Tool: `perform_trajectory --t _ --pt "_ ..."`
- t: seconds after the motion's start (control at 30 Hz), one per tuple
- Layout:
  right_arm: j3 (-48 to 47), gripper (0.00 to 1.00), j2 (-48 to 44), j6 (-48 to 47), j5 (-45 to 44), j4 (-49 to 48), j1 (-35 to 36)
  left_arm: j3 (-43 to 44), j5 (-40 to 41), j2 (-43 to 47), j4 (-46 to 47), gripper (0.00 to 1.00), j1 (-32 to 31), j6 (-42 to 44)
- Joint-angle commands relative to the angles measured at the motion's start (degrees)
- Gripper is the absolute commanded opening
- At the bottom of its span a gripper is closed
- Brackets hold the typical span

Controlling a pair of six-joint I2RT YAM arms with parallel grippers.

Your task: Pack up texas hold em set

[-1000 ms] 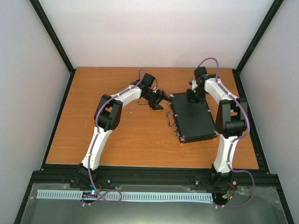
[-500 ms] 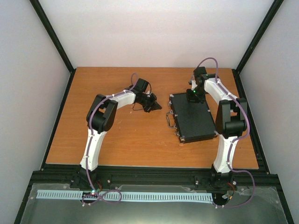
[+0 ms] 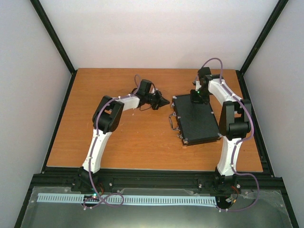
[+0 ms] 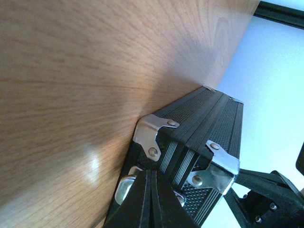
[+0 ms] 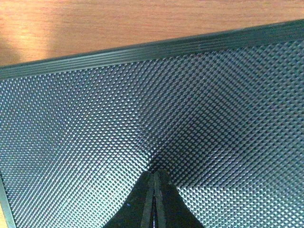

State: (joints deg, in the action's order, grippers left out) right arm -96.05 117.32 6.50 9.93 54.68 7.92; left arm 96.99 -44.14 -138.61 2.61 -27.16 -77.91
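Observation:
The texas hold em set shows as a flat black case (image 3: pixel 198 119), closed, with silver corners and a metal handle (image 3: pixel 171 122) on its left side. My left gripper (image 3: pixel 165 101) is shut and empty, and it points right at the case's far left corner. In the left wrist view its tips (image 4: pixel 151 174) sit close against the case's side (image 4: pixel 204 128), between a silver corner (image 4: pixel 151 134) and a metal latch (image 4: pixel 123 188); I cannot tell whether they touch. My right gripper (image 3: pixel 196 97) is shut, with its tips (image 5: pixel 154 174) down on the textured lid (image 5: pixel 142 95) near the far edge.
The case lies right of centre on the wooden table (image 3: pixel 123 137). A black frame rail (image 3: pixel 152 178) runs along the near edge, and white walls stand on three sides. The right arm's wrist (image 4: pixel 266 204) shows beyond the case.
My left gripper has closed from open. It drew back left a little, then came right again towards the case's corner. The right arm and the case have not moved.

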Motion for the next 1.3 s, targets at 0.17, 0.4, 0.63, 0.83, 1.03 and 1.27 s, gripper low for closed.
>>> perform_trajectory --t 0.17,0.4,0.63,0.83,1.03,1.27 --pt "-1.31 0.03 4.0 0.18 -0.59 0.85 -1.14 -1.24 -2.24 0.34 -0.68 0.01 -0.52 1.28" --pt "-1.99 0.03 3.56 0.72 -1.13 0.29 -1.79 -2.1 -2.9 0.66 -3.59 0.01 -0.53 3.44" --pt "-6.62 0.03 0.14 2.76 -5.49 0.35 -3.22 1.74 -4.06 -2.24 -3.8 0.01 -0.85 1.92" --pt "-8.83 0.03 1.77 4.69 -9.49 0.1 -7.96 3.24 -5.03 -2.0 -8.09 0.01 -2.07 4.23" --pt "-10.02 0.03 6.54 4.36 -7.15 0.01 -10.29 -1.38 -5.33 -0.05 -8.56 0.01 -2.29 5.44" --pt "-11.73 0.03 11.63 3.2 -3.21 2.18 -10.3 -0.2 -5.09 -1.05 -8.32 0.01 -2.28 4.4"
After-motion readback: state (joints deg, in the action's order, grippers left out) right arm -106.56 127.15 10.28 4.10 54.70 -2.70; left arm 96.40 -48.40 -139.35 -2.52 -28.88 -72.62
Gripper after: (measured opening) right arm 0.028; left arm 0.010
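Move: On the case's handle-side wall, the far latch sits right at the left hand's closed tips, about 1 cm back and 2 cm to the right. The handle is some 10 cm back and 2 cm right, slightly lower. From the right hand, whose closed tips are at the middle of the lid's width, the hinge-side far corner is roughly 7 cm ahead and 8 cm right; the lid's middle is about 7 cm back and 1 cm left. Sweeping off the lid, the closed right hand first creeps 1 cm forward along the top, then lifts 3 cm, swings about 10 cm right and 4 cm more forward with a 15-degree clockwise turn, and drops some 5 cm outside the hinge side by the far corner. The shut left fingers work 3.5 cm back and 2 cm down from the latch, staying close to its lower part. ##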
